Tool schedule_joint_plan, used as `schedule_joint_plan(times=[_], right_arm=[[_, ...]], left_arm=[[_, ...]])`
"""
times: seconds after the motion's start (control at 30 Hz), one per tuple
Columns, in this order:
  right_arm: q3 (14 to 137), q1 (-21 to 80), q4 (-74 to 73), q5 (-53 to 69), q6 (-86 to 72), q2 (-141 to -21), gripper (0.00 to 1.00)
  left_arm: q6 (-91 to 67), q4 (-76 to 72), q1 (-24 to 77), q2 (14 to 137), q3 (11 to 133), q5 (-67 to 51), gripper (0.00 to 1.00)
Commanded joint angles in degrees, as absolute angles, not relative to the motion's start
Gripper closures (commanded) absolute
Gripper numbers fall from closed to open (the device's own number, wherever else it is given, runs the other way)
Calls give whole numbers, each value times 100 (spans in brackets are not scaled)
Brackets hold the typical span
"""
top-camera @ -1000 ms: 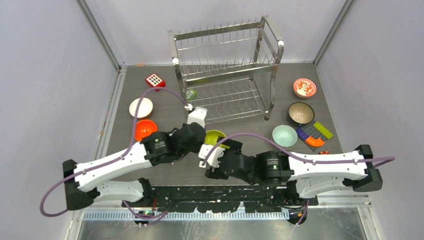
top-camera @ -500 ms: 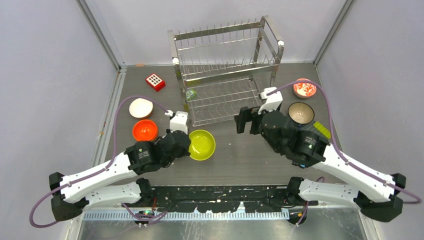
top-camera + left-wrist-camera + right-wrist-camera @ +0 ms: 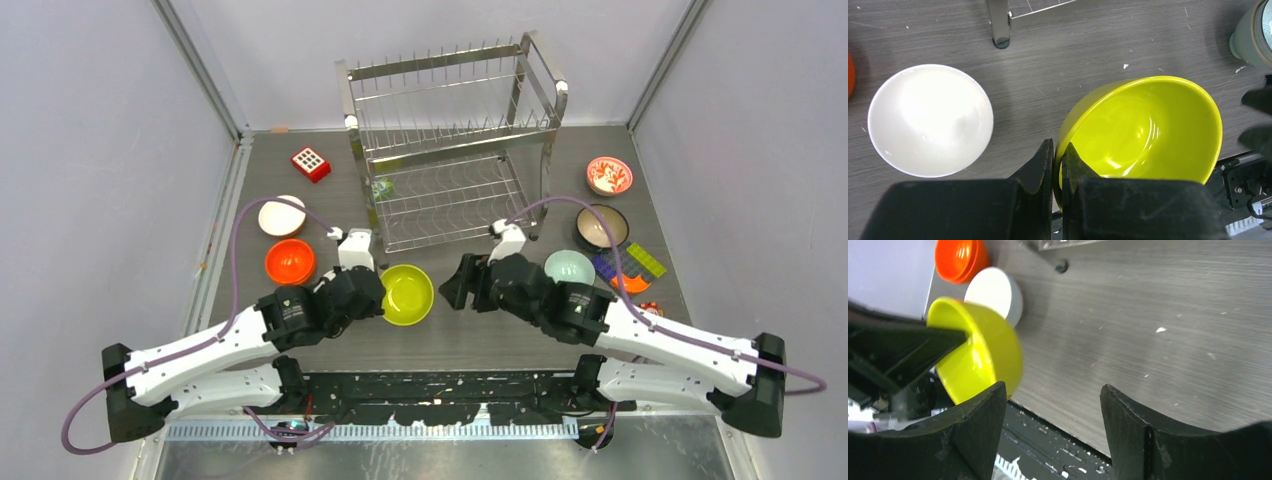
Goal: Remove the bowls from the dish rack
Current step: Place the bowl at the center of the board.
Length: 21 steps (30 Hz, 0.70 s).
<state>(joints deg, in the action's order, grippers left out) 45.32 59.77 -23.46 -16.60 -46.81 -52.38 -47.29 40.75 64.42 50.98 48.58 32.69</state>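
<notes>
The dish rack (image 3: 450, 130) stands at the back centre, and I see no bowl on its wires. My left gripper (image 3: 378, 295) is shut on the near rim of a lime-yellow bowl (image 3: 407, 294), one finger inside and one outside. The bowl (image 3: 1148, 130) hangs tilted in the left gripper (image 3: 1057, 150). My right gripper (image 3: 455, 283) is open just right of that bowl, holding nothing. In the right wrist view the yellow bowl (image 3: 983, 360) lies beyond the left finger of the right gripper (image 3: 1052, 387). White (image 3: 282, 215), orange (image 3: 290, 261), teal (image 3: 569, 268), dark (image 3: 601, 226) and patterned (image 3: 609, 176) bowls sit on the table.
A red block with white dots (image 3: 311, 163) lies left of the rack. Flat coloured toy bricks (image 3: 630, 268) lie at the right beside the teal bowl. A rack foot (image 3: 999, 25) stands beyond the white bowl (image 3: 930, 120). The table's near edge runs well behind both grippers, close to the arm bases.
My right arm swung up beside the rack, then back down to the centre, and now faces the yellow bowl with its jaws narrower. The left gripper drew back slightly, still holding the bowl.
</notes>
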Motion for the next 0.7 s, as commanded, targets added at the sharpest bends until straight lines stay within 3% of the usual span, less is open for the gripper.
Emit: schedule_joint_plan(times=[0.0, 0.1, 0.4, 0.67], right_arm=[[5142, 6846, -2002, -2563, -4709, -5685, 27], [5446, 7036, -2264, -2963, -4740, -6152, 28], [6238, 7077, -3119, -3523, -4843, -6945, 49], [6385, 7194, -3204, -3738, -4637, -7338, 56]], left_arm=[[-5220, 3800, 6416, 5086, 4917, 3331, 100], [-5440, 4097, 6420, 5275, 5103, 3427, 100], [-5860, 4521, 6424, 5597, 5361, 3522, 100], [-5941, 4488, 6424, 5615, 5411, 3520, 100]])
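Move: My left hand already pinches the yellow bowl by its left rim; the bowl's middle lies about 5 cm to that hand's right and 3 cm below it. The white bowl stands roughly 11 cm to its left, 2 cm farther out and 13 cm lower. From my empty, open right hand, the yellow bowl is some 11 cm to the left, level fore and aft, 4 cm lower; the pale green bowl stands about 25 cm to the right, 4 cm out, 15 cm down. I bring my right hand about 5 cm left to the yellow bowl's free right rim, dipping back some 2 cm on the way and coming forward again, rolling its left side down about 15 degrees and partly closing the fingers around the rim without pinching it. My left hand keeps its grip and lowers the bowl about 2 cm, turning slightly. ##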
